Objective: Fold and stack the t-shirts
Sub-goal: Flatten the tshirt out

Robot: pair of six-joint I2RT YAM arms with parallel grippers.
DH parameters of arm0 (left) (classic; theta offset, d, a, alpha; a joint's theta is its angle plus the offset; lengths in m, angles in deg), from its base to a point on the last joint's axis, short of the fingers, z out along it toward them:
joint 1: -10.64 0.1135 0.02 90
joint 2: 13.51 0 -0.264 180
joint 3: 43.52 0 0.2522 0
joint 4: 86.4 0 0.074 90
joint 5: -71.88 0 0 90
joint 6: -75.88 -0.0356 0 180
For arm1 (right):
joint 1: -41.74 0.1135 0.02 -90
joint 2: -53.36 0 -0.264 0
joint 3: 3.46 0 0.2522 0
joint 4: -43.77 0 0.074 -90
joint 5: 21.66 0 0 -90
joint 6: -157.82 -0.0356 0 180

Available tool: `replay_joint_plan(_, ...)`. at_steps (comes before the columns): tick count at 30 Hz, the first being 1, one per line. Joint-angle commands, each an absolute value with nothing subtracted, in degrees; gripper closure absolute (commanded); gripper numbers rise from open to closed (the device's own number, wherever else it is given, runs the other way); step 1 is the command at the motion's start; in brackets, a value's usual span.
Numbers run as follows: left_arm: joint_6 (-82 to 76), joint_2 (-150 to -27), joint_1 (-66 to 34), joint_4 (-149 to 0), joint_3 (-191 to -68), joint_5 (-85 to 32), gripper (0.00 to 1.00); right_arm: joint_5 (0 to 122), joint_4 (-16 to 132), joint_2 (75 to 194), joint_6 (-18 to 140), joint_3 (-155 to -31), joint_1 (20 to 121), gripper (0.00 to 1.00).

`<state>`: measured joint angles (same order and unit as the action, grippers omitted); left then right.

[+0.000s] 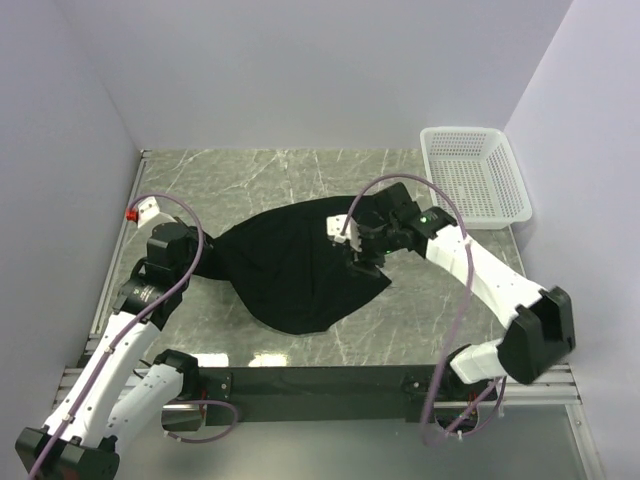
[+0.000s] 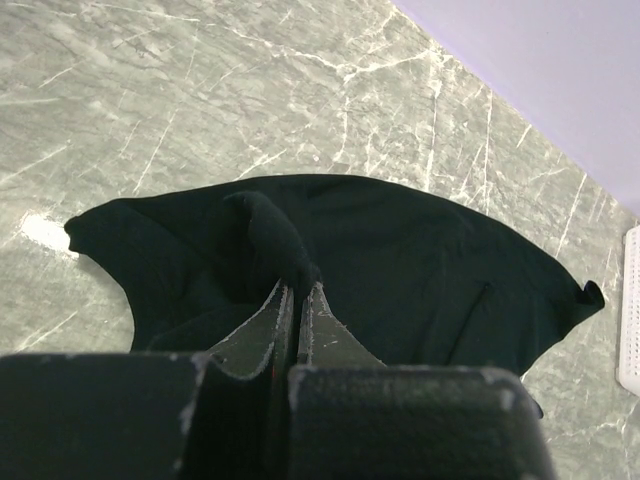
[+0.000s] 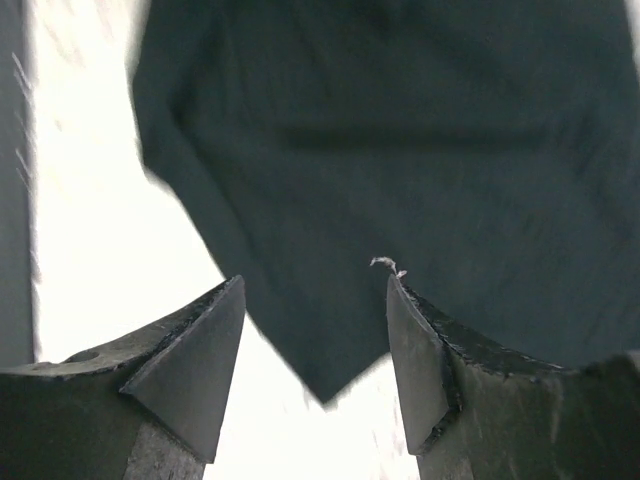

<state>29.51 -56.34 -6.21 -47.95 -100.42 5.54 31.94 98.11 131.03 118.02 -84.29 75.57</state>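
One black t-shirt (image 1: pixel 290 275) lies crumpled and spread on the marble table. My left gripper (image 1: pixel 206 262) is at the shirt's left edge. In the left wrist view it (image 2: pixel 298 290) is shut on a raised fold of the t-shirt (image 2: pixel 420 250), which stretches away to the right. My right gripper (image 1: pixel 363 266) hovers over the shirt's right side. Seen from the right wrist, it (image 3: pixel 315 285) stands open, and a corner of the t-shirt (image 3: pixel 330 200) lies below, between the fingers and free of them. A bit of lint clings to the right fingertip (image 3: pixel 400 290).
A white plastic basket (image 1: pixel 475 175) stands at the back right corner of the table, and its edge (image 2: pixel 630 300) shows in the left wrist view. Lilac walls close in the marble table (image 1: pixel 250 170) on three sides. The arms' bases sit on the black rail (image 1: pixel 320 382) at the near edge.
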Motion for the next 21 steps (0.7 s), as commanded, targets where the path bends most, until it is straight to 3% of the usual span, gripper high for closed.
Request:
replay_joint_plan(1,30.1,-56.1,-5.9,-50.2,-101.9,6.3,1.0,30.6,110.8,135.7,138.0,-83.5,68.6,0.35)
replay_joint_plan(8,29.6,-55.7,-5.8,-50.3,-101.6,4.6,1.0,40.0,110.1,137.6,159.6,-76.7,65.4,0.36)
replay_joint_plan(21,30.6,-53.9,-5.6,-50.1,-100.7,3.9,1.0,47.3,105.2,146.9,164.0,-74.2,65.5,0.39)
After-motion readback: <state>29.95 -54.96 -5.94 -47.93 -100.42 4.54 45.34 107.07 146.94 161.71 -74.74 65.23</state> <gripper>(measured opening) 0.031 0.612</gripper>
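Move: The t-shirt's near right corner lies about 12 cm to the right of the right hand, 1 cm ahead and some 17 cm below it. The shirt's nearest tip is roughly 10 cm back and 3 cm left of that hand; the upturned far right sleeve end is about 21 cm ahead and 14 cm right. From the left hand, the near right corner is some 41 cm right, 3 cm back and 21 cm below. The t-shirt's near right corner is what the open right hand comes down to: it drops about 16 cm while swinging some 11 cm to the right, sideways mostly early on, then nearly straight down, its fingers tipping about 30 degrees steeper and the hand turning about 20 degrees counter-clockwise. The fingers stay well open around the corner, with no touch to be seen. The left hand stays put, shut on the shirt's raised left end. ##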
